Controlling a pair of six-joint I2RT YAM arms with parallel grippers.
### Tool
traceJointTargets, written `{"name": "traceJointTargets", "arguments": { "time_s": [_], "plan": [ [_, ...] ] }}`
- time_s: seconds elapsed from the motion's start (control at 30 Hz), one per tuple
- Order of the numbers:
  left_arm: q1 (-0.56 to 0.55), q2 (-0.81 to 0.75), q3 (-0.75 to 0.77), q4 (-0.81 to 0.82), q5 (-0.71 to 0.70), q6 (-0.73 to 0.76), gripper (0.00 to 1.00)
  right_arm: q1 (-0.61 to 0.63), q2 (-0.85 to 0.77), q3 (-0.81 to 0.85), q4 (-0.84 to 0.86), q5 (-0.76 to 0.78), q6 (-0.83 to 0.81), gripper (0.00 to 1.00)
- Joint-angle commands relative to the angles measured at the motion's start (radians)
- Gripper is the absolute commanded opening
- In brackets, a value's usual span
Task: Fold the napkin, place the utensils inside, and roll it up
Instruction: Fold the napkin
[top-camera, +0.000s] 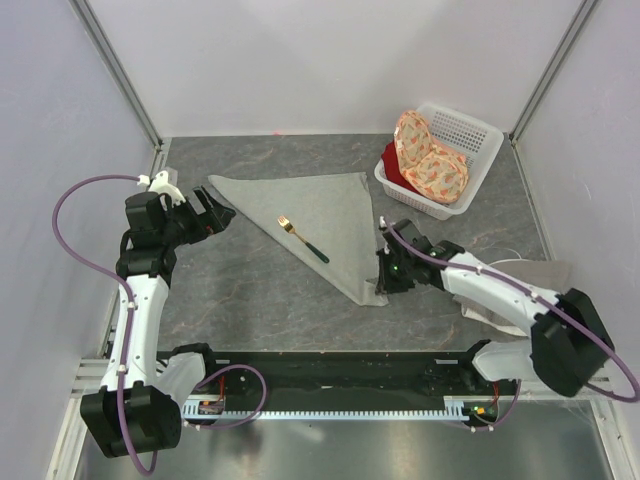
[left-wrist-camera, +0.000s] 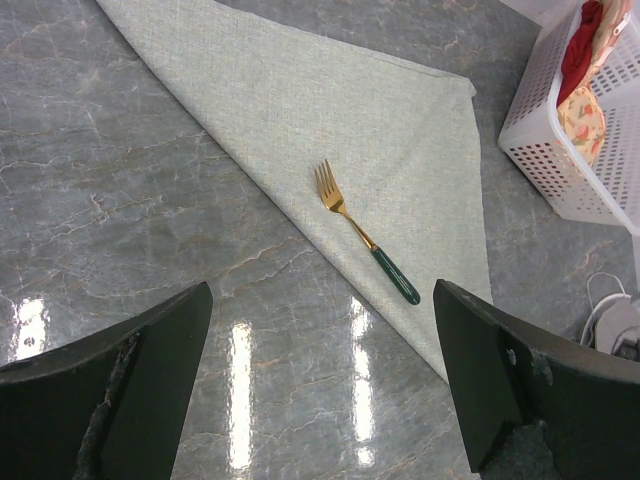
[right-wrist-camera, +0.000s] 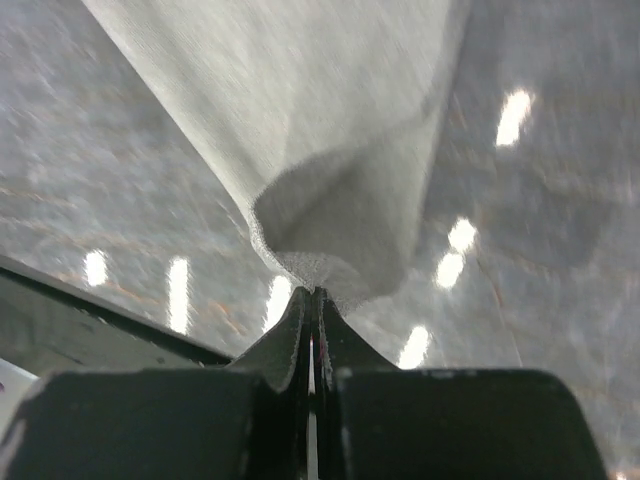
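Note:
The sage-grey napkin (top-camera: 305, 215) lies folded into a triangle on the grey marbled table, its point toward the near right. A fork (top-camera: 302, 239) with gold head and dark green handle rests on it near the folded edge; the left wrist view shows the fork (left-wrist-camera: 365, 244) on the napkin (left-wrist-camera: 330, 110). My right gripper (top-camera: 385, 284) is shut on the napkin's near corner (right-wrist-camera: 335, 225), which lifts and puckers at the fingertips (right-wrist-camera: 300, 310). My left gripper (top-camera: 222, 216) hovers open at the napkin's left corner, holding nothing; the fingers (left-wrist-camera: 150, 350) frame bare table.
A white perforated basket (top-camera: 470, 135) at the back right holds orange floral cloths (top-camera: 430, 160) and a red cloth (top-camera: 392, 165). A paler beige-grey cloth (top-camera: 525, 285) lies under the right arm at the table's right edge. Frame posts stand at the back corners.

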Motion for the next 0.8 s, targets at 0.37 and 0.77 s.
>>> {"name": "traceJointTargets", "arguments": {
  "time_s": [0.37, 0.77],
  "plan": [
    [0.003, -0.009, -0.001, 0.040, 0.028, -0.021, 0.99, 0.042, 0.563, 0.564, 0.235, -0.124, -0.117, 0.00],
    [0.003, 0.003, 0.002, 0.040, 0.040, -0.024, 0.99, 0.073, 0.850, 0.933, 0.235, -0.139, -0.123, 0.00]
  ]
}}
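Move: The right hand holds the napkin's near corner some 5 cm above the table; the fork it is taken to lies about 21 cm ahead and 18 cm to its left. The napkin's far right corner is roughly 42 cm ahead and 4 cm left, the white basket some 43 cm ahead and 15 cm right. From the idle left hand the fork lies around 8 cm ahead, 18 cm right and 20 cm below. Still pinching the napkin's near corner, the right hand sweeps left and forward some 25 cm towards the fork. ##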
